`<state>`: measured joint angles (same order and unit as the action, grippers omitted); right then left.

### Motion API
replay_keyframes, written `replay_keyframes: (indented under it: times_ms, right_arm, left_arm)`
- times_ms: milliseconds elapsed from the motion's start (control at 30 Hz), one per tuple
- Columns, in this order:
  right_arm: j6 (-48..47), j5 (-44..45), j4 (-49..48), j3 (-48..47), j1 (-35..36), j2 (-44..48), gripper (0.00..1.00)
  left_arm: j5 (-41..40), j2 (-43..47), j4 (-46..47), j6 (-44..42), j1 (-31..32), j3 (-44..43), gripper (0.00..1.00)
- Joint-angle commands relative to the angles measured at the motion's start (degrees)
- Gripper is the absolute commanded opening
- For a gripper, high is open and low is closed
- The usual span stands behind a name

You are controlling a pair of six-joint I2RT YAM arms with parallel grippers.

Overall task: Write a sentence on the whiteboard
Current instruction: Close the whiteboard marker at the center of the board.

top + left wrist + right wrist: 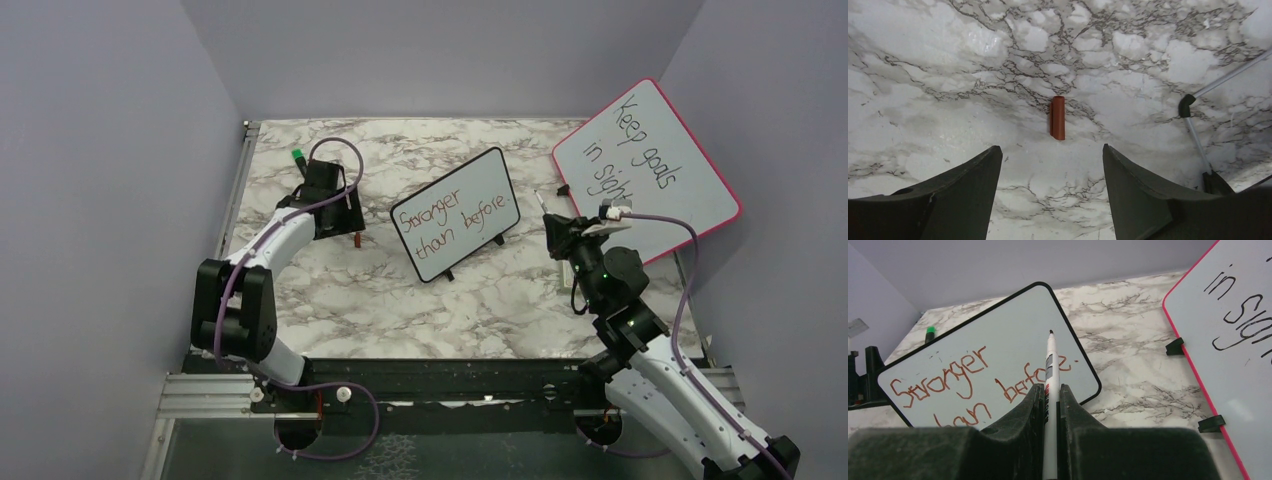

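Note:
The whiteboard (455,213) stands tilted on its black feet mid-table, black-framed, and shows again in the right wrist view (1013,325). On it the sentence (452,216) reads "Stronger than before." in reddish-brown (943,382). My right gripper (553,232) is shut on a white marker (1050,360), its dark tip held just off the board's right end. My left gripper (348,214) hangs open over the marble left of the board; its jaws (1050,150) hold nothing. A brown marker cap (1058,118) lies just ahead of them (358,240).
A larger pink-framed board (650,165) with black handwriting leans at the back right. A green-capped black marker (297,157) lies on the marble at the back left. Grey walls enclose the marble table (400,300) on three sides.

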<state>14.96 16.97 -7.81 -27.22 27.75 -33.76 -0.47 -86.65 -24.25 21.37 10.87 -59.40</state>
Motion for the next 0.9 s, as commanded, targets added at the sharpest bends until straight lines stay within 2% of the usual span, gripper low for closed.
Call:
replay_keyframes:
  times_ms: [0, 300, 867]
  right_arm:
    - [0.4, -1.3, -0.3, 0.7, -0.2, 0.9, 0.01]
    - [0.4, -1.8, -1.0, 0.9, -0.2, 0.6, 0.01]
    - [0.3, -1.5, -1.5, 1.2, -0.2, -0.2, 0.01]
  left_arm:
    - [0.3, -3.6, -2.8, -1.6, -0.1, -2.3, 0.70]
    - [-0.4, -10.0, -3.9, -3.1, 0.6, -5.3, 0.52]
    - [-0.6, -17.2, -4.5, -4.5, 2.5, -7.5, 0.35]
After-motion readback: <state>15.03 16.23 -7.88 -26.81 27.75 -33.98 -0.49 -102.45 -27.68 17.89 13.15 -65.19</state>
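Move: The brown marker cap lies on the table about 9 cm below the left gripper, some 2 cm ahead and 2 cm to its right. The whiteboard's middle is roughly 21 cm to the gripper's right, 5 cm ahead and 4 cm below; the green marker lies about 18 cm ahead, 9 cm left and 9 cm below. From the right gripper, the cap is around 40 cm left, 10 cm ahead and 25 cm down. Lower the left gripper about 7 cm, almost straight down, onto the brown cap, tipping the fingers some 15 degrees further towards the table. Narrow the wide-open fingers to roughly half their gap on the way, one finger to each side of the cap, but don't shut them. Keep the right gripper still, holding the uncapped marker. ##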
